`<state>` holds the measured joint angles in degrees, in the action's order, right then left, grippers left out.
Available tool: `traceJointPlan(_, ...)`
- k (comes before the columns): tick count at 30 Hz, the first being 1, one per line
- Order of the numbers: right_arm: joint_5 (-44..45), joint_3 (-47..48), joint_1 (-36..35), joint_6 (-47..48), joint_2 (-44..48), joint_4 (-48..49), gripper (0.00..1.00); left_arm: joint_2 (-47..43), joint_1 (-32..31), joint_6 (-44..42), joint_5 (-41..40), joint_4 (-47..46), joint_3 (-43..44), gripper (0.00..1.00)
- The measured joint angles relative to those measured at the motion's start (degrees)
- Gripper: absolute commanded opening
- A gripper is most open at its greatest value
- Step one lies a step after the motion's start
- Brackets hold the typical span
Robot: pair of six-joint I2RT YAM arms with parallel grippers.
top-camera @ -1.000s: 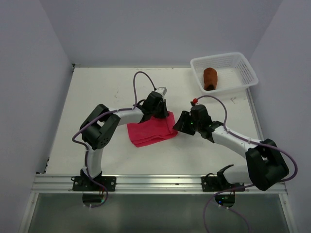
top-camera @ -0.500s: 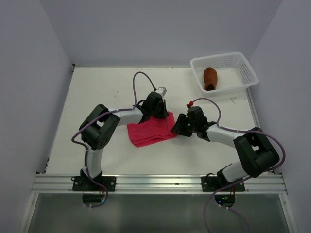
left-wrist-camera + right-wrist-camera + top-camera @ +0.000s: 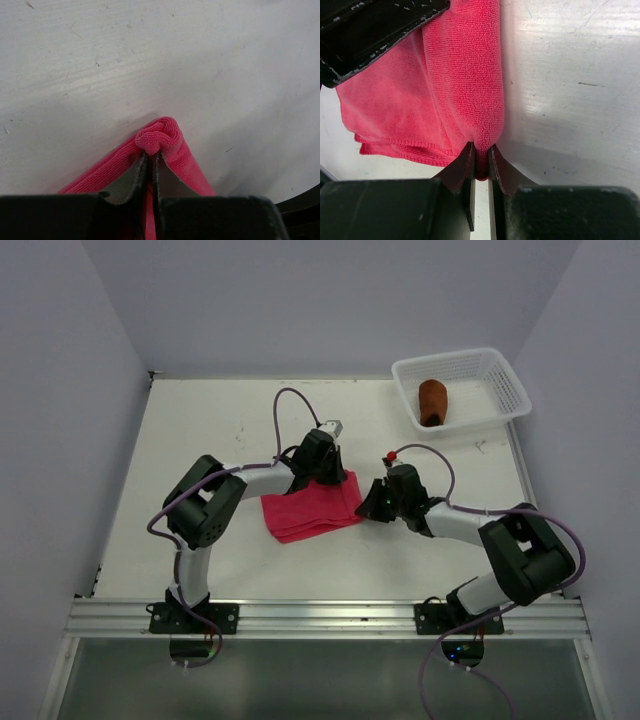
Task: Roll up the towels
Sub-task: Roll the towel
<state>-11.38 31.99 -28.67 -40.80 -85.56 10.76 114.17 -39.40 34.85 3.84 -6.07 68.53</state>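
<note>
A bright pink towel (image 3: pixel 308 508) lies folded in the middle of the table. My left gripper (image 3: pixel 338 476) is shut on its far right corner, and the cloth bunches up past the fingertips (image 3: pixel 150 155). My right gripper (image 3: pixel 364 508) is shut on the pink towel's (image 3: pixel 455 75) near right corner, with a fold pinched between its fingers (image 3: pixel 481 150). The rust-brown towel (image 3: pixel 432 401) sits rolled up inside the white mesh basket (image 3: pixel 500 375) at the back right.
The white table (image 3: pixel 200 440) has side walls on the left, right and back. A metal rail (image 3: pixel 320 618) runs along the near edge by the arm bases. The left gripper's black body (image 3: pixel 375 30) shows at the top left of the right wrist view.
My right gripper has lowered to the pink towel's near right corner and shut on it. The left gripper has stayed shut on the far corner.
</note>
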Motion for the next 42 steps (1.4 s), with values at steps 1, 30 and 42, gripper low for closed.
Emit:
traceJointPlan(1,0.5,0.0,-0.3,0.7,0.3,-0.1,0.00,0.0,0.0,0.0,0.0,0.0,0.0,0.02)
traceJointPlan(30,32.8,4.7,-18.6,12.6,4.2,-11.2,0.00,-3.3,0.4,-0.2,0.0,2.8,-1.6,0.08)
traceJointPlan(42,33.5,5.1,-18.8,12.6,3.8,-12.9,0.00,-3.3,2.0,-1.5,0.0,2.6,-2.3,0.40)
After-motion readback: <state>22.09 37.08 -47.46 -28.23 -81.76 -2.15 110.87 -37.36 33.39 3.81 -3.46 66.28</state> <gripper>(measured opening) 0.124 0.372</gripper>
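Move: The towel's rolled edge runs toward the robot from the left hand's pinch at its far end: its middle is about 4 cm back and 3 cm right of that hand. The right hand pinches the near end, the same middle lying some 5 cm ahead and 1 cm to its left. What the right hand rolls it towards, the flat pink towel, centres roughly 12 cm left, 2 cm ahead and 1 cm below it. The towel's near end, still pinched by the right hand, is rolled left toward the flat part: that hand tips over leftward by some 30 degrees, its fingers swinging to point more forward, while shifting only about 1 cm back and 1.5 cm up. The left hand first lifts 1 cm, easing back and left, then opens partway to let go of the far end and slides on left, about 2.5 cm in all. ##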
